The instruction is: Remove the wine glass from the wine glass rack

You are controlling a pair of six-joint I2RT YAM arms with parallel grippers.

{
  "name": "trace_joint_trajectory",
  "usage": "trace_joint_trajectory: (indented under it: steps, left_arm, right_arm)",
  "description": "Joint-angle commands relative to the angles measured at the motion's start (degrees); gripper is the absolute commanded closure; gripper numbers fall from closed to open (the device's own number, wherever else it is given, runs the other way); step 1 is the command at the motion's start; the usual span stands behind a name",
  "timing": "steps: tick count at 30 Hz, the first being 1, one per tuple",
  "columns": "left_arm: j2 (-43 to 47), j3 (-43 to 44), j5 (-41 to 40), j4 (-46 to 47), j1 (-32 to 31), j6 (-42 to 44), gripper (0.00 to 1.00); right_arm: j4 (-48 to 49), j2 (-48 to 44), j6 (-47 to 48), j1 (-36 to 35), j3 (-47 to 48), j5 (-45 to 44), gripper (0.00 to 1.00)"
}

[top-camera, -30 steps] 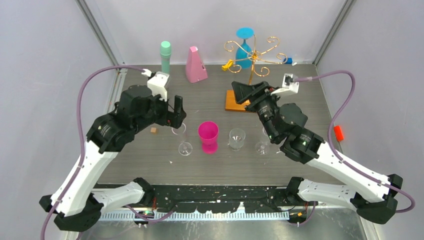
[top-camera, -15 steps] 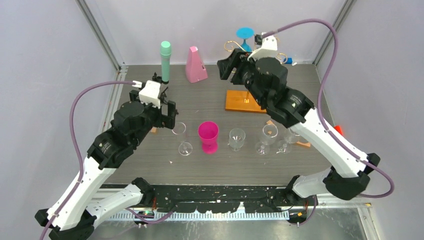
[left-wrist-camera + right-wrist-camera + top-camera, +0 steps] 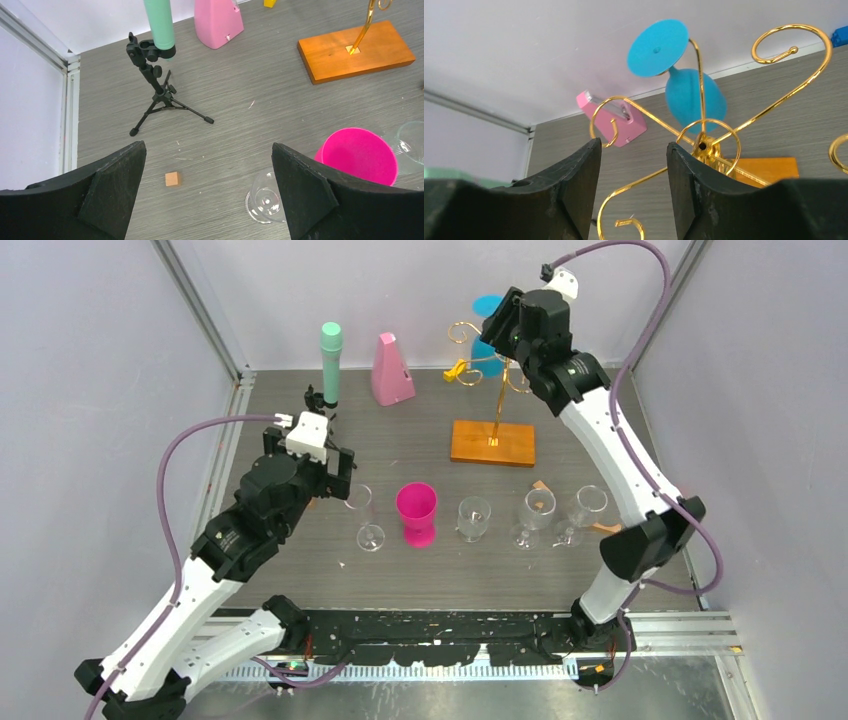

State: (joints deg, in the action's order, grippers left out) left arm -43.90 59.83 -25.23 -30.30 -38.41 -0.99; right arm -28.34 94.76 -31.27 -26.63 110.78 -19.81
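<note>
The wine glass rack [image 3: 497, 405], gold wire on an orange-brown base [image 3: 492, 443], stands at the back of the table. A blue wine glass [image 3: 694, 95] hangs upside down from one of its arms, foot [image 3: 658, 47] on top. In the top view parts of its foot [image 3: 485, 305] and bowl show behind my right gripper [image 3: 498, 332]. My right gripper [image 3: 634, 145] is open and empty. It is level with the rack's top, and a gold arm [image 3: 644, 182] runs between its fingers, short of the glass. My left gripper [image 3: 208, 150] is open and empty above the table's left middle.
Several clear glasses [image 3: 473, 517] and a pink cup [image 3: 416, 512] stand in a row across the table's middle. A pink metronome [image 3: 390, 370] and a teal cylinder [image 3: 331, 352] on a black tripod [image 3: 155, 90] are at the back left. A small wooden cube [image 3: 172, 178] lies below my left gripper.
My right arm has moved across to the top of the rack, near the blue glass. My left arm has shifted slightly, still open.
</note>
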Motion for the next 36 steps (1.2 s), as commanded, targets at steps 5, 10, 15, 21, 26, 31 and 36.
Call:
trace_joint_trajectory:
  steps: [5, 10, 15, 21, 26, 31, 36]
  left_arm:
    - [-1.7, -0.74, 0.71, 3.11, -0.11, 0.64, 0.0]
    - [-1.68, -1.36, 0.92, 3.75, -0.13, 0.64, 0.0]
    - [-1.94, -1.8, 0.75, 3.93, -0.11, 0.73, 0.0]
    - [-1.93, -1.82, 0.54, 3.98, -0.08, 0.82, 0.0]
    - [-1.83, -1.97, 0.52, 4.1, -0.09, 0.78, 0.0]
    - [-1.76, -1.96, 0.41, 4.11, -0.11, 0.73, 0.0]
    - [-1.87, -2.01, 0.11, 4.2, -0.09, 0.82, 0.0]
  right_arm:
    - [4.84, 8.46, -3.79, 4.63, 6.95, -1.7, 0.42]
    - [12.33, 10.13, -4.49, 5.81, 4.61, -0.21, 0.42]
    - [15.3, 10.65, -5.23, 6.23, 4.72, 0.73, 0.42]
    - [16.84, 8.4, -7.47, 6.24, 2.98, 4.6, 0.43]
    - [18.32, 6.2, -8.58, 6.32, 0.45, 5.41, 0.44]
    - [17.81, 6.55, -8.69, 6.45, 0.47, 3.17, 0.44]
    - [17.2, 7.59, -8.74, 6.94, 0.74, 1.24, 0.46]
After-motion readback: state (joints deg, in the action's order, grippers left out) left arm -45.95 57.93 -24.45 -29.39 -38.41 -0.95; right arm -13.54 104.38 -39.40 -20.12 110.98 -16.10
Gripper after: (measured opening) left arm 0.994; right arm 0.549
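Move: The right hand, fingers half open and pointing forward, has the hanging blue wine glass about 13 cm ahead, 2 cm to the right and some 4 cm lower at its middle. The rack's hub is roughly 4 cm ahead, 6 cm right and 6 cm below. The pink metronome stands about 18 cm ahead, 18 cm left and 30 cm down. From the left hand, the blue glass is some 34 cm ahead, 36 cm right and 5 cm higher. The right hand reaches about 8 cm forward towards the blue glass, dipping then partly rising, rolling some 10 degrees. ##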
